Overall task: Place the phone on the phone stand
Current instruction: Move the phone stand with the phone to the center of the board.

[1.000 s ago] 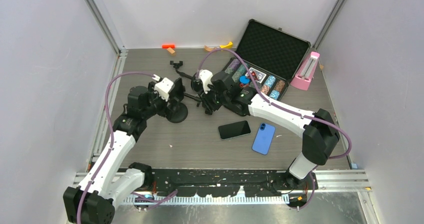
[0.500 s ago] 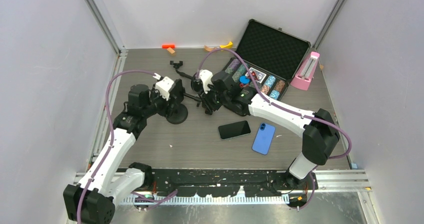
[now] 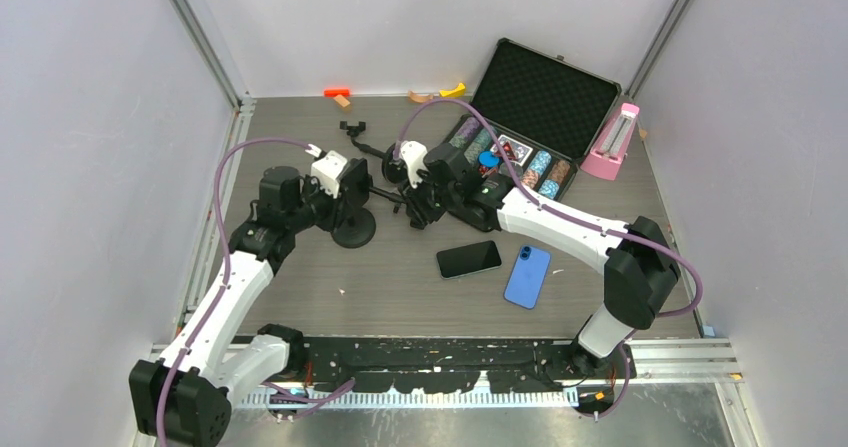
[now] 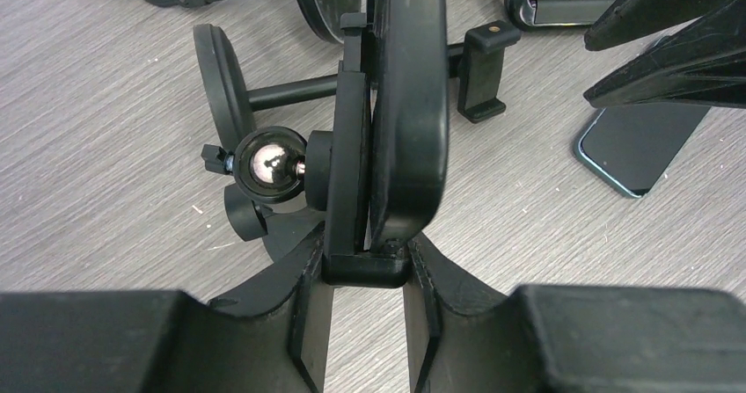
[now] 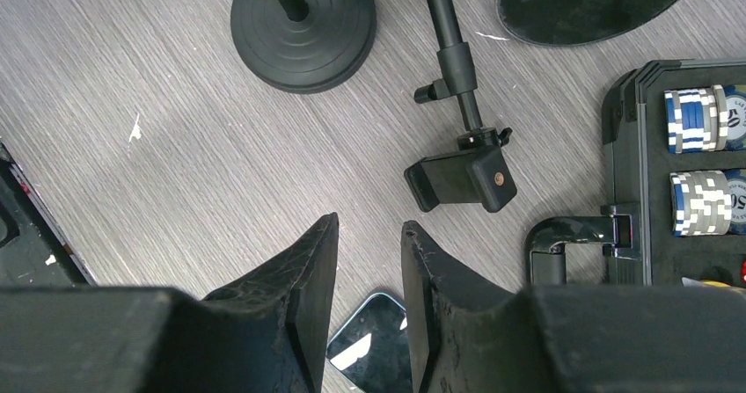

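A black phone stand (image 3: 352,229) stands upright on its round base (image 5: 303,24) at mid-left. My left gripper (image 3: 350,192) is shut on the lower end of its holder (image 4: 387,103), with both fingers (image 4: 303,287) pressed against the sides. A dark-screen phone (image 3: 468,259) lies flat on the table, also visible in the left wrist view (image 4: 642,142) and the right wrist view (image 5: 374,340). A blue phone (image 3: 527,276) lies next to it. My right gripper (image 3: 418,212) hovers open (image 5: 368,239) above the table, nothing between its fingers.
A second stand (image 5: 462,178) lies on its side between the arms. An open black case (image 3: 540,102) with poker chips (image 5: 699,120) sits at back right, a pink object (image 3: 612,142) beyond it. Small blocks (image 3: 337,92) lie along the back edge.
My left gripper has closed from wide open onto the stand's holder, and the left arm shifted slightly. The right arm and both phones have not moved.
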`<state>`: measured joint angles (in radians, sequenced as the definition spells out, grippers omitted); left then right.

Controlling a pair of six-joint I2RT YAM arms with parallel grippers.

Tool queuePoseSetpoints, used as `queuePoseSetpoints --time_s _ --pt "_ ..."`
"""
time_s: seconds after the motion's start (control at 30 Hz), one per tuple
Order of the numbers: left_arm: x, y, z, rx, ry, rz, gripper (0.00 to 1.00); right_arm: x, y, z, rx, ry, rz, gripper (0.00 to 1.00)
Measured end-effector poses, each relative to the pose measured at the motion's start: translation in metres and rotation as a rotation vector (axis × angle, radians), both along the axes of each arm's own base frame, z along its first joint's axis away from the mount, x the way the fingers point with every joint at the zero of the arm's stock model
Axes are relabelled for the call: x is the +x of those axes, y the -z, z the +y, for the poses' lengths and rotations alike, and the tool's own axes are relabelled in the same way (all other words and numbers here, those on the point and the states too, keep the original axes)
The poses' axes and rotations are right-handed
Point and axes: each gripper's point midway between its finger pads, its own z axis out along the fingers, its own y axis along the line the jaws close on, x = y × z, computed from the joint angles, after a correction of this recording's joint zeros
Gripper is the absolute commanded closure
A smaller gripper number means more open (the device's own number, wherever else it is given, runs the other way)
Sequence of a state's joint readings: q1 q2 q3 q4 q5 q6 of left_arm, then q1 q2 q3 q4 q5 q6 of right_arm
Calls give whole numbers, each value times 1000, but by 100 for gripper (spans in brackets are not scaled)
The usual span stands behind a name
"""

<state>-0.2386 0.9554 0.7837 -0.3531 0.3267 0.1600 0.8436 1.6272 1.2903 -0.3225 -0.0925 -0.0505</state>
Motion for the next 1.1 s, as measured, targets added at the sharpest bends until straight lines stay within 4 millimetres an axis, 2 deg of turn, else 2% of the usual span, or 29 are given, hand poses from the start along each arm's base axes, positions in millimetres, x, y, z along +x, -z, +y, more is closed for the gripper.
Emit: queuePoseSetpoints --time_s 0.03,0.07,0.27,0.47,0.67,0.83,1.1 --pt "0 0 0 0 -3 0 99 0 0 0 0 1 0 62" --pt "0 0 1 1 -6 0 100 0 0 0 0 1 0 62" --pt "3 -1 13 4 -50 5 100 0 0 0 1 -1 2 62" --pt "10 -1 53 16 -177 22 100 -1 5 -2 -7 -2 9 62" --pt "17 -1 84 10 -260 24 100 -1 4 -2 -5 -1 10 63" --pt "41 -2 103 -33 -293 -7 100 -1 3 -3 -2 1 8 63" --pt "90 -4 112 -58 -244 -41 100 0 -6 -7 13 4 -6 63"
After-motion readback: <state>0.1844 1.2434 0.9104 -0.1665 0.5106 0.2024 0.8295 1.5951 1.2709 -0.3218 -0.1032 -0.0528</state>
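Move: My left hand holds the upright phone stand by the foot of its clamp, with the phone in it; the base is about 15 cm below and 4 cm behind. The bare board I take the base to lies about 5 cm ahead and 12 cm left. The nearer lying stand's middle is 4 cm ahead, 7 cm right; the farther one's is 18 cm ahead, 6 cm right. From my right hand that bare spot is some 8 cm ahead, 27 cm left. Keeping my pinch on the clamp foot, I swing my left hand left across the board by about 11 cm, then curve it forward some 9 cm, sliding the stand at nearly constant height to the open board left of the nearer lying stand's disc. On the way I turn it about 15 degrees counter-clockwise. ##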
